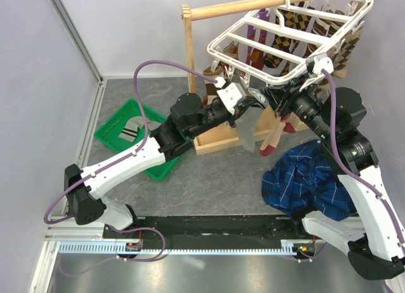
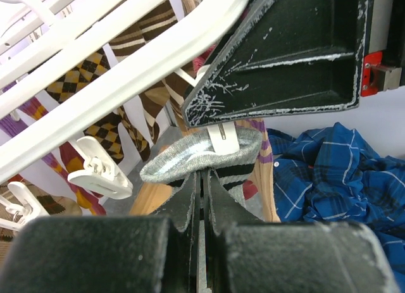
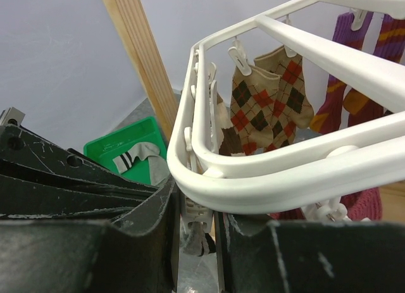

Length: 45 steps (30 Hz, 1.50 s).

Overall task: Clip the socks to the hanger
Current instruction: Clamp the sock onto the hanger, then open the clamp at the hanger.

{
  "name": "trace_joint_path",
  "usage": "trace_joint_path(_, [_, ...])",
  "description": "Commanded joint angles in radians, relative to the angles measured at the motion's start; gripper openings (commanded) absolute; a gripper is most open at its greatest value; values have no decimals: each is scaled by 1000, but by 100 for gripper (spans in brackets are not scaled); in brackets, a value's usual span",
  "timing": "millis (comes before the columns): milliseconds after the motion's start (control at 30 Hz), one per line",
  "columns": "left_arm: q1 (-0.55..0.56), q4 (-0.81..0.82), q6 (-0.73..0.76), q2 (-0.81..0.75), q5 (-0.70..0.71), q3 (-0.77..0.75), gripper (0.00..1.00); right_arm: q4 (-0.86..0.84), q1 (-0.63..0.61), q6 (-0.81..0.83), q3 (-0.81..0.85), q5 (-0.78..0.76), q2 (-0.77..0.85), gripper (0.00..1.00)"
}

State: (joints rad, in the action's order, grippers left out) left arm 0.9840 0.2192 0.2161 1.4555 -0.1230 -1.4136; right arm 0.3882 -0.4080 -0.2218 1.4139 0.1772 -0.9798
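Note:
A grey sock (image 1: 249, 132) with dark cuff stripes hangs below the near edge of the white hanger (image 1: 285, 33). My left gripper (image 1: 252, 103) is shut on its cuff, which shows bunched at the fingertips in the left wrist view, grey sock (image 2: 190, 160). A white clip (image 2: 224, 138) dips into that cuff. My right gripper (image 3: 201, 224) is shut on this clip (image 3: 204, 214) under the hanger's rim (image 3: 266, 185), with grey fabric just beneath. A tan sock with a maroon toe (image 1: 272, 141) hangs beside it.
Brown argyle socks (image 3: 266, 97) hang from the far clips. The hanger hooks on a wooden rail stand (image 1: 240, 9). A green bin (image 1: 136, 135) on the left holds another grey sock (image 3: 136, 155). A blue plaid cloth (image 1: 310, 179) lies at the right.

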Motion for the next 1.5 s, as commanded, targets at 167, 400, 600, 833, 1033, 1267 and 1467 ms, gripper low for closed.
trace_joint_path(167, [8, 52, -40, -14, 2, -67, 2, 26, 0, 1, -20, 21, 4, 0])
trace_joint_path(400, [13, 63, -34, -4, 14, -84, 2, 28, -2, -5, -21, 36, 3, 3])
trace_joint_path(600, [13, 54, -41, 3, 8, -79, 2, 28, 0, -8, -4, 21, 4, 36])
trace_joint_path(833, [13, 46, -46, 0, 9, -76, 14, 28, 0, -14, 11, -2, 10, 68])
trace_joint_path(1033, [13, 46, -47, -32, 43, -48, 41, 28, 0, -16, 16, -42, 15, 82])
trace_joint_path(1267, [12, 46, -47, -116, 105, 43, 72, 28, 0, -14, 17, -61, 18, 88])
trace_joint_path(1467, [-4, 45, -44, -162, 118, 103, 89, 29, 0, -4, 13, -79, 27, 91])
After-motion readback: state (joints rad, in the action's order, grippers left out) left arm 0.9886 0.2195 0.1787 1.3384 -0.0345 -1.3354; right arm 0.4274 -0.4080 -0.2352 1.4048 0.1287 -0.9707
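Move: My left hand holds the grey sock's cuff; the clip I am feeding it into is about 2 cm to this hand's right, 1 cm ahead and 2 cm up. The next empty clip is some 5 cm ahead, 1 cm to the right and 2 cm up, and the tan sock hangs roughly 6 cm to the right, level fore and aft, its middle about 8 cm lower. My right hand already squeezes the clip between its fingers, the clip's middle about 1 cm below. I raise the pinched cuff about 1.5 cm with my left hand, up into the clip's jaws, while my right hand stays put and keeps squeezing. Then my right fingers spread wide to let the clip shut, sinking a centimetre; my left fingers open, release the cuff and back off some 3.5 cm to the left. ##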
